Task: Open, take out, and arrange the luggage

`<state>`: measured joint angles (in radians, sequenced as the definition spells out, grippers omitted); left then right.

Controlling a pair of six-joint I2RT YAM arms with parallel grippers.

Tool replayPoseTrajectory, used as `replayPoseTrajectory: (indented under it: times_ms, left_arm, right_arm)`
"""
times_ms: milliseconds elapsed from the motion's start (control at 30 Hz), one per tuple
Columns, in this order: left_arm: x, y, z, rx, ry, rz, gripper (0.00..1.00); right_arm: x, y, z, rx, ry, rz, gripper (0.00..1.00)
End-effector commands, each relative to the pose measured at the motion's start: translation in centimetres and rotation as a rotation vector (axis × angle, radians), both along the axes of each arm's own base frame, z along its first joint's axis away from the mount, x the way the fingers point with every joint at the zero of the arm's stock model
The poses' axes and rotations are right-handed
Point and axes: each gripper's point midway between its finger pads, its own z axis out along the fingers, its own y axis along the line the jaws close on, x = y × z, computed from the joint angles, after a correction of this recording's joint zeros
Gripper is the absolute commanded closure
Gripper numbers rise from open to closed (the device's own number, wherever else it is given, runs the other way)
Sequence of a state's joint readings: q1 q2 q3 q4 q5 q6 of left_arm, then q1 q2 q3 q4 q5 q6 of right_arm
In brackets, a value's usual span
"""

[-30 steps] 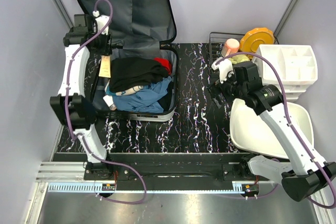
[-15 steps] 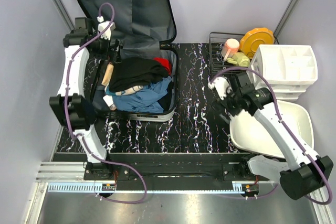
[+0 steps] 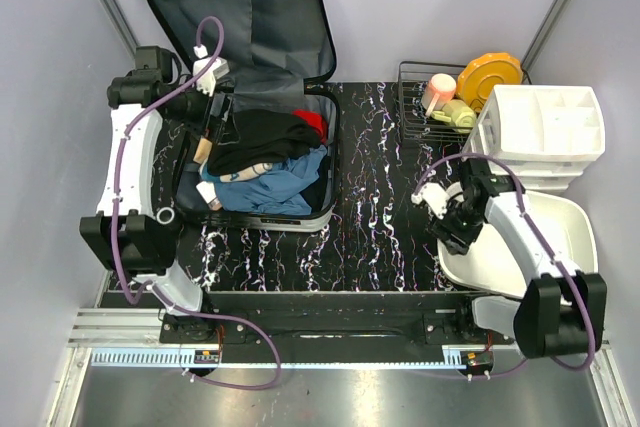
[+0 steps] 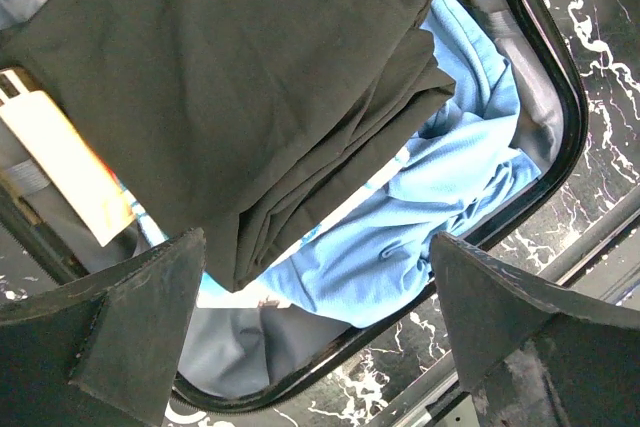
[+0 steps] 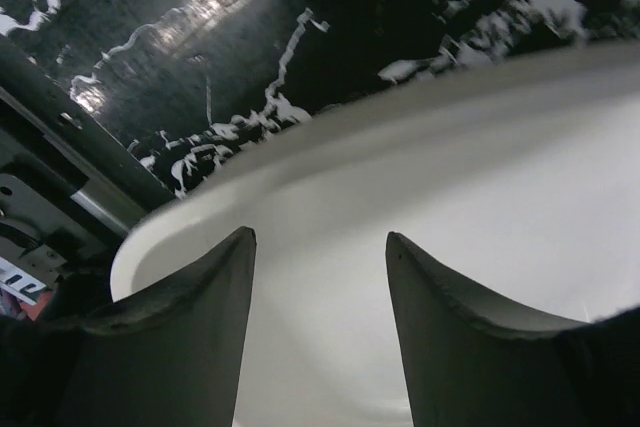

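Note:
The luggage (image 3: pixel 250 7) lies open at the back left, its grey-lined lid standing up. Inside it are a folded black garment (image 3: pixel 258 137), a blue garment (image 3: pixel 285 187), something red (image 3: pixel 314 123) and a tan flat item (image 3: pixel 204 147) against the left wall. My left gripper (image 3: pixel 212 107) hangs over the case's back left corner, open and holding nothing. Its wrist view looks down past the left gripper (image 4: pixel 315 247) onto the black garment (image 4: pixel 250 77), blue garment (image 4: pixel 440 207), tan item (image 4: pixel 65 172) and case rim (image 4: pixel 560 97). My right gripper (image 3: pixel 455 230) is open above the white basin's left edge.
The white basin (image 3: pixel 540 237) sits at the near right and fills the right wrist view (image 5: pixel 480 197) under the right gripper (image 5: pixel 318 237). Behind it stands a white drawer organiser (image 3: pixel 550 127). A wire rack (image 3: pixel 410 97) holds an orange plate (image 3: pixel 488 75) and a pink cup (image 3: pixel 438 89).
My left gripper opened and let go of the tan item, which now lies in the case, then drew back. The right arm swung from the rack to the basin, its jaws narrowing.

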<state>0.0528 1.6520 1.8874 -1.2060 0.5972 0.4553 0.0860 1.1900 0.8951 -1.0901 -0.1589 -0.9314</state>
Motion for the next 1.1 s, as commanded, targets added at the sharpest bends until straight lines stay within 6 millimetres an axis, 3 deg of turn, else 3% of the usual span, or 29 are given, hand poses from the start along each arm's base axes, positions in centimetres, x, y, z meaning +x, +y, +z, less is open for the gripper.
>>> replayPoseTrajectory:
  times_ms: [0, 100, 233, 400, 500, 633, 733, 867, 1000, 1067]
  left_arm:
    - [0.6, -1.1, -0.3, -0.009, -0.014, -0.097, 0.01]
    - [0.5, -0.9, -0.8, 0.034, -0.019, -0.156, 0.01]
    - [0.6, -0.5, -3.1, 0.083, -0.009, -0.225, 0.01]
    - [1.5, -1.6, -3.0, 0.099, -0.067, -0.278, 0.01]
    - [2.2, -3.5, -2.9, 0.124, -0.152, -0.338, 0.01]
    - [3.3, -6.2, -3.6, 0.174, -0.27, -0.424, 0.01]
    - [3.7, -8.2, -4.3, 0.241, -0.331, -0.499, 0.01]
    - [4.0, -9.9, -5.4, 0.295, -0.349, -0.551, 0.01]
    - [4.8, -10.0, -7.2, 0.343, -0.328, -0.545, 0.01]
    - [5.4, -10.0, -8.0, 0.354, -0.321, -0.534, 0.08]
  right_arm:
    - [1.8, 3.2, -2.2, 0.163, -0.021, 0.182, 0.38]
    - [2.3, 6.2, -1.5, 0.324, -0.001, 0.19, 0.39]
    - [2.3, 10.6, -1.0, 0.4, 0.013, 0.254, 0.38]
    - [2.4, 16.5, -0.4, 0.496, 0.034, 0.316, 0.37]
    - [3.4, 19.4, 0.5, 0.554, 0.03, 0.314, 0.36]
    - [5.5, 23.1, 3.2, 0.638, -0.069, 0.332, 0.32]
    - [6.3, 24.0, 5.9, 0.695, -0.121, 0.31, 0.27]
    - [6.5, 23.5, 8.9, 0.714, -0.224, 0.283, 0.16]
    - [7.1, 22.6, 10.9, 0.715, -0.346, 0.229, 0.03]
    - [7.9, 22.5, 12.4, 0.743, -0.438, 0.203, 0.0]
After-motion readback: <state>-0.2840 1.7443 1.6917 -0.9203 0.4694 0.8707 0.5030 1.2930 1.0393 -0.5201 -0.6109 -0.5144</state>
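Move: The white tray's middle lies some 16 cm to the right of the right hand and level with it fore and aft, about 6 cm lower. The suitcase's middle is roughly 54 cm left and 18 cm ahead of that hand, the drawer box about 26 cm ahead and 19 cm right. For the left hand, the black garment is about 6 cm ahead, 9 cm right and 13 cm down; blue clothing lies some 12 cm nearer the base than that garment, the beige tube 3 cm ahead and 6 cm left of the hand. The white tray is dragged left by the right fingers, which dip about 3 cm into it near its left wall, sweep some 20 cm left towards the suitcase while tipping their ends leftward, then lift clear and open fully. Meanwhile the wide-open left hand sinks about 8 cm and moves some 10 cm right over the black garment, turning about 30 degrees clockwise. ##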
